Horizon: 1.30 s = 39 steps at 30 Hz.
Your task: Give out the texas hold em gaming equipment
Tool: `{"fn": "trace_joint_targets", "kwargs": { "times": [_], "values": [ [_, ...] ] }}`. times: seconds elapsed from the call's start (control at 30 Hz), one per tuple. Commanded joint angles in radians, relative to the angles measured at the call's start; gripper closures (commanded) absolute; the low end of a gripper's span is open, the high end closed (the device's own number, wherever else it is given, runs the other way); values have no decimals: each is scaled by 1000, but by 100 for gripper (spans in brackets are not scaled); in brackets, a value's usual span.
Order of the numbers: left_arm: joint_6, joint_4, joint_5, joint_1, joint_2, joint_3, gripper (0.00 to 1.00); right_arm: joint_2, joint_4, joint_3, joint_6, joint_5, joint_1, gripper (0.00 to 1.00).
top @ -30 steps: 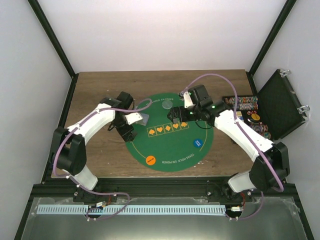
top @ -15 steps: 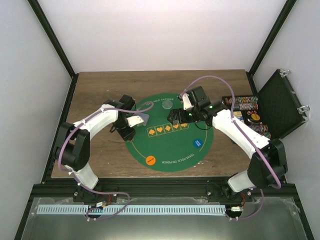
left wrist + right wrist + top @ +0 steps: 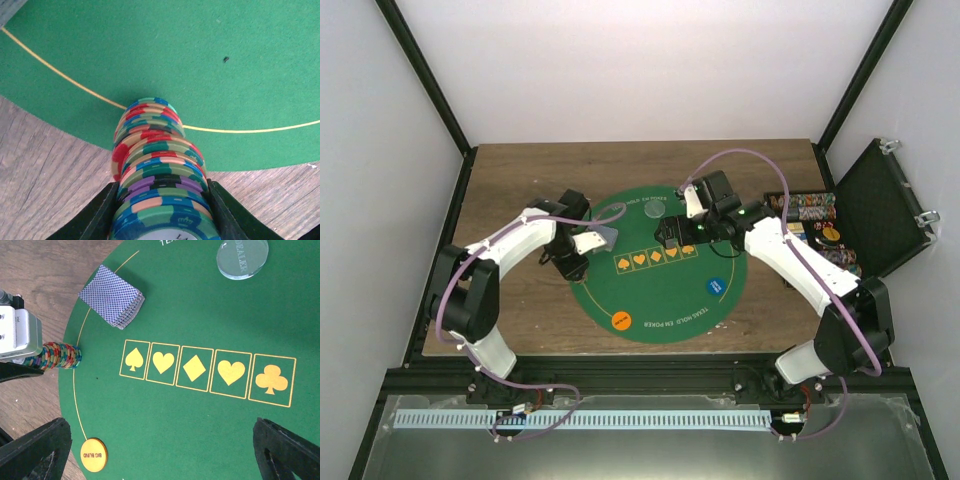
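My left gripper (image 3: 574,262) is shut on a stack of multicoloured poker chips (image 3: 156,155), held sideways between both fingers (image 3: 95,217) at the left rim of the green mat (image 3: 660,290). The stack also shows in the right wrist view (image 3: 60,356). A grey-backed deck of cards (image 3: 112,302) lies on the mat just beyond it, seen from above too (image 3: 607,237). A clear dealer disc (image 3: 242,257), an orange big-blind disc (image 3: 94,455) and a blue disc (image 3: 716,286) lie on the mat. My right gripper (image 3: 160,450) is open and empty above the suit marks.
An open black chip case (image 3: 880,205) stands at the right, with rows of chips (image 3: 805,207) and more discs beside it. Bare wood (image 3: 520,180) surrounds the mat. The black frame posts stand at the back corners.
My left arm has drawn in and its gripper has shifted slightly at the mat's left rim with the chip stack. My right gripper has edged a little farther over the mat.
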Motion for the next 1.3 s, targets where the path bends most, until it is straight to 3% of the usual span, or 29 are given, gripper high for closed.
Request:
{"fn": "trace_joint_targets", "kwargs": {
  "times": [0.0,0.5,0.87,1.27],
  "values": [
    [-16,-44,-50,-2,-32,52,100,-23,-17,49,-13,9,-2,0],
    [-13,-165,5,-24,-72,165,100,-37,-41,33,-18,5,-116,0],
    [-16,-203,43,-248,6,249,100,-87,0,-30,-50,-71,-379,0],
    [-36,-139,49,-509,262,398,100,-125,-8,-33,-84,-15,-411,0]
  ]
}}
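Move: The left hand, already gripping the upper part of the chip stack, is taking it to the open near part of the mat, about 8 cm back, 20 to its right and 5 below; the orange button lies some 12 cm back and 10 right, the card deck 7 ahead and 5 right. From the right hand the chip case lies about 35 cm right, roughly level fore-and-aft, 16 below, and the dealer disc 7 ahead, 3 left. Keeping its grip, the left hand lifts the upper chips off the rest of the stack, some 6 cm up in all, then swings right about 15 cm and back 6, turning some 25 degrees clockwise and sinking again over the mat ahead of the orange button. Meanwhile the empty right hand, wide open, swings right and slightly forward towards the chip case, clearing the middle. ##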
